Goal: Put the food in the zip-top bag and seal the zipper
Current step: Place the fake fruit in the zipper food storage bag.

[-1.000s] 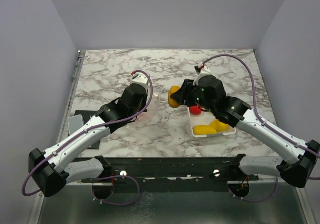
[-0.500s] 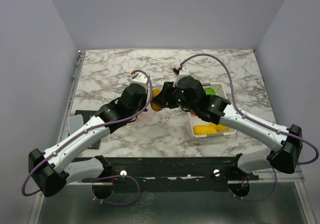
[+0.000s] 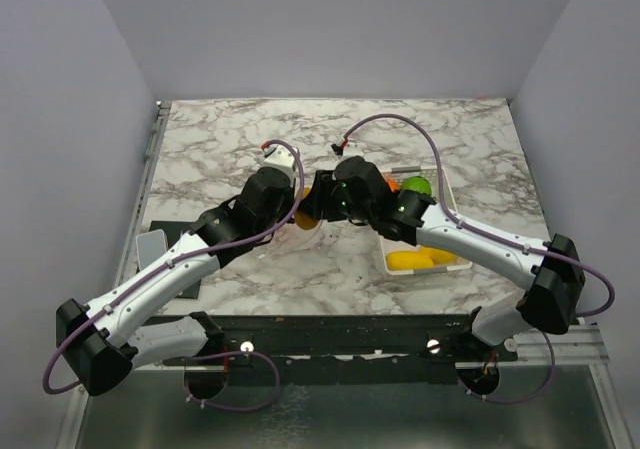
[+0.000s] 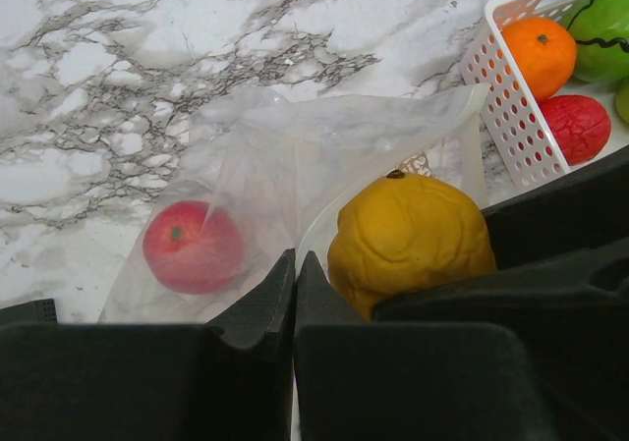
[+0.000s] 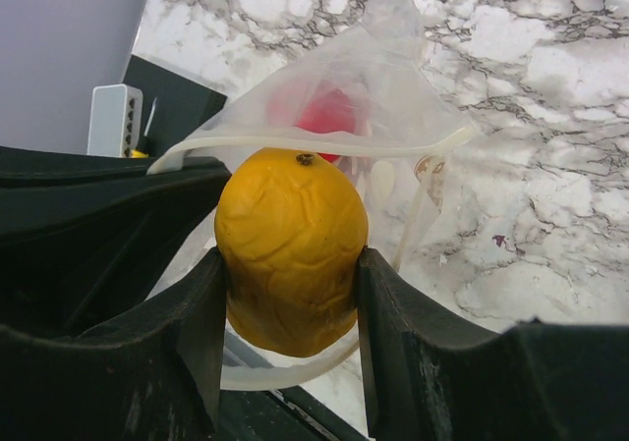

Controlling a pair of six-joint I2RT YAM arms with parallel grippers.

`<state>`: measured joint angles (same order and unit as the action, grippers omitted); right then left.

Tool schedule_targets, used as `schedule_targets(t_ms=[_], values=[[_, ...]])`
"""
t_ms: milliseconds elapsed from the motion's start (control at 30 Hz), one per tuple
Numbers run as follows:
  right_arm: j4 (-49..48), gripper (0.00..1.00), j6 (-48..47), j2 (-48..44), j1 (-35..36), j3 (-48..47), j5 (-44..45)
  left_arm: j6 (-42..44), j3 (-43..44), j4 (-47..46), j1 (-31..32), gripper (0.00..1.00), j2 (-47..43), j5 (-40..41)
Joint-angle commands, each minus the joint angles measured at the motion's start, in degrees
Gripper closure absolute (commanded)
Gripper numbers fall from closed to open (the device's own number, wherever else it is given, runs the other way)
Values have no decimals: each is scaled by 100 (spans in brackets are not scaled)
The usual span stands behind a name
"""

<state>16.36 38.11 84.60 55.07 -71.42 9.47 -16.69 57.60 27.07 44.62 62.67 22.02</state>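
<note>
My right gripper [image 5: 290, 289] is shut on a wrinkled yellow-orange fruit [image 5: 292, 249] and holds it at the open mouth of the zip-top bag [image 5: 393, 127]. The same fruit shows in the left wrist view [image 4: 408, 240] and from above [image 3: 304, 218]. My left gripper [image 4: 295, 264] is shut on the bag's mouth edge, holding it open. A red fruit [image 4: 193, 248] lies inside the bag [image 4: 295, 156]. More food sits in the white tray [image 3: 391, 261]: an orange [image 4: 538, 56], a dark-striped green ball [image 4: 601, 28], a red fruit [image 4: 577, 128] and yellow ones [image 3: 410, 260].
A black mat [image 3: 170, 239] with a small grey box [image 3: 150, 246] lies at the table's left edge. The white perforated tray [image 4: 501, 97] stands just right of the bag. The two arms meet closely over the table's middle.
My right gripper has carried the yellow-orange fruit leftward from over the tray to the bag's mouth. The left gripper has stayed holding the bag.
</note>
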Motion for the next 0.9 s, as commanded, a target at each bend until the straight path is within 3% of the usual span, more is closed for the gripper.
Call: schedule_targets(t_ms=[0,133,333,433,633,867], values=[[17,89,108,190,39,-29,-77,9,-83,-105,-31,100,-158,-69],[76,76,122,215,70,82,63,12,-89,-105,-32,100,-168,-49],[214,38,114,13,92,145,261,25,-91,-105,-32,100,-142,-53],[306,26,109,-188,92,190,411,18,-91,-105,-31,100,-133,-41],[424,20,151,-749,92,444,756,23,-91,-104,-32,100,-107,-38],[816,25,244,-1463,90,751,1373,30,-100,-105,-29,100,-81,-44]])
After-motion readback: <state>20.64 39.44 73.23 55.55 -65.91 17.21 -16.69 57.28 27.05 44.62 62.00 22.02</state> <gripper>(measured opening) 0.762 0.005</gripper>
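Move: The yellow-orange fruit is already in my right fingers, inside the bag's mouth. The spot for it in the bag lies about 3 cm ahead of my right hand, 5 cm to its left and 10 cm below. The red fruit already in the bag is some 4 cm ahead, 9 cm left and equally low; the white basket's middle is about 21 cm to the right, 1 cm ahead, 9 cm below. From my left hand that spot is roughly 3 cm ahead, 2 cm left and 10 cm down. With my left fingers still pinching the bag's rim and that hand staying put, I lower the fruit another 1.5 cm or so into the mouth with my right, pause and spread the fingers to let go of it. Then I draw the open right hand out to the right towards the basket, about 5 cm, rising some 4 cm and turning slightly clockwise. ##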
